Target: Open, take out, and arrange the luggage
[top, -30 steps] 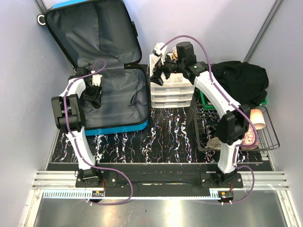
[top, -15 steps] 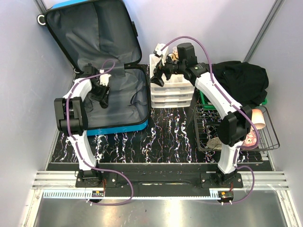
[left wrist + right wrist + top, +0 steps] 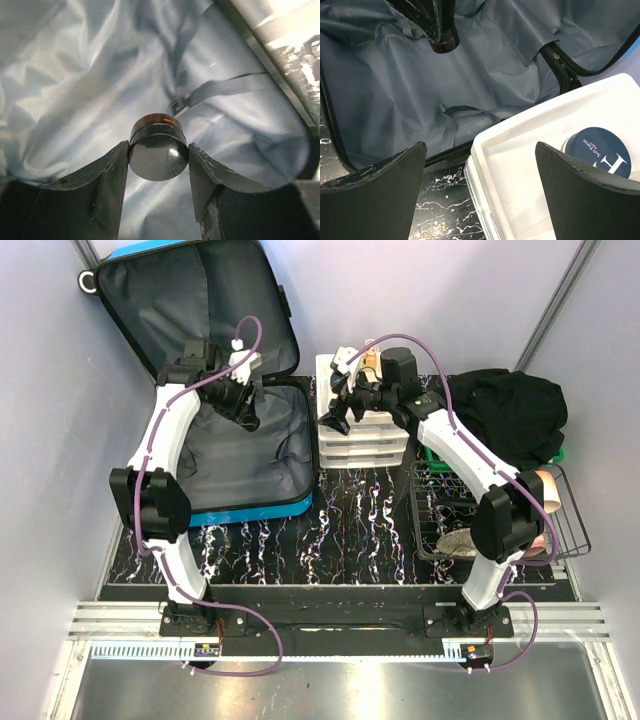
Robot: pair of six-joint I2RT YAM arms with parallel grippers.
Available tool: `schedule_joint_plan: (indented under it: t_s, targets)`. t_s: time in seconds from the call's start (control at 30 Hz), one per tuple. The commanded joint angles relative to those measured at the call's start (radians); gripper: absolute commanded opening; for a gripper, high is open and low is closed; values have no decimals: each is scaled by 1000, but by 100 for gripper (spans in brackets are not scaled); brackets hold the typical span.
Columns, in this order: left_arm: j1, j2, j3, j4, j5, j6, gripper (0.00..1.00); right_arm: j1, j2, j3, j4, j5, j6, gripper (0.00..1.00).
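The luggage (image 3: 262, 502) lies open at the left, its blue shell on the table and its grey-lined lid (image 3: 190, 310) leaning up behind. Over the lining (image 3: 75, 85) my left gripper (image 3: 158, 145) is shut on a small dark round jar (image 3: 158, 160) with an amber band, held above the grey straps. From the top, the left gripper (image 3: 243, 408) hangs over the back right of the case. My right gripper (image 3: 480, 150) stands open and empty above the left edge of the white organiser (image 3: 530, 165), and shows from above too (image 3: 335, 408).
A dark blue round tin (image 3: 597, 150) sits on the organiser top. The three-drawer organiser (image 3: 365, 445) stands right of the case. Farther right are a black cloth (image 3: 510, 410), a green tray's edge (image 3: 428, 450) and a wire basket (image 3: 570, 530) with items.
My left arm has risen and swung toward the back right of the case, carrying the jar. The right gripper has shifted slightly along the organiser top and stays open.
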Motion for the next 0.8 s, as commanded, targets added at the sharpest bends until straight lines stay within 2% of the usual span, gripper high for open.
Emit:
schedule_joint_plan:
  t_s: [0.0,0.2,0.27,0.4,0.47,0.57,0.77]
  targets:
    - [-73,-108,117,-55,123,-3,18,6,-75,-32,152,-22,17,99]
    - [-143,-140,194,-29,191,-69,18,6,-133,-136,203,-70,-28,98]
    - [-195,-145,176,-32,182,-53,18,3,-165,-160,200,-27,-34,98]
    - [-284,-206,-3,19,151,-1,17,-98,-265,-242,180,-22,35,97]
    - [-347,-220,-54,63,117,45,17,-206,-334,-275,157,-53,111,97]
    - [-449,-224,-128,98,62,124,17,-309,-446,-351,93,-73,138,96]
    - [-617,-126,-168,166,1,173,18,-348,-627,-471,18,-16,136,97]
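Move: The left hand already holds a small dark bottle above the suitcase. From it the open tray on top of the white drawer unit is about 30 cm to the right, 9 ahead and a little lower; the suitcase's right rim lies some 16 cm right and 8 back, about 11 below. In the tray the dark-lidded jar is roughly 26 cm right, 11 ahead. From the empty right hand the tray is about 8 cm ahead, 8 right and 11 below. Rising about 11 cm while swinging right, then sinking nearly as far as it sweeps right and back, the left hand carries the bottle over the suitcase's right rim to the front of the drawer unit, some 20 cm right in all, turning clockwise roughly 40 degrees with its grip kept. The right hand, fingers open, clears off about 18 cm to the right, mostly late, slightly up and back, towards the black cloth. ##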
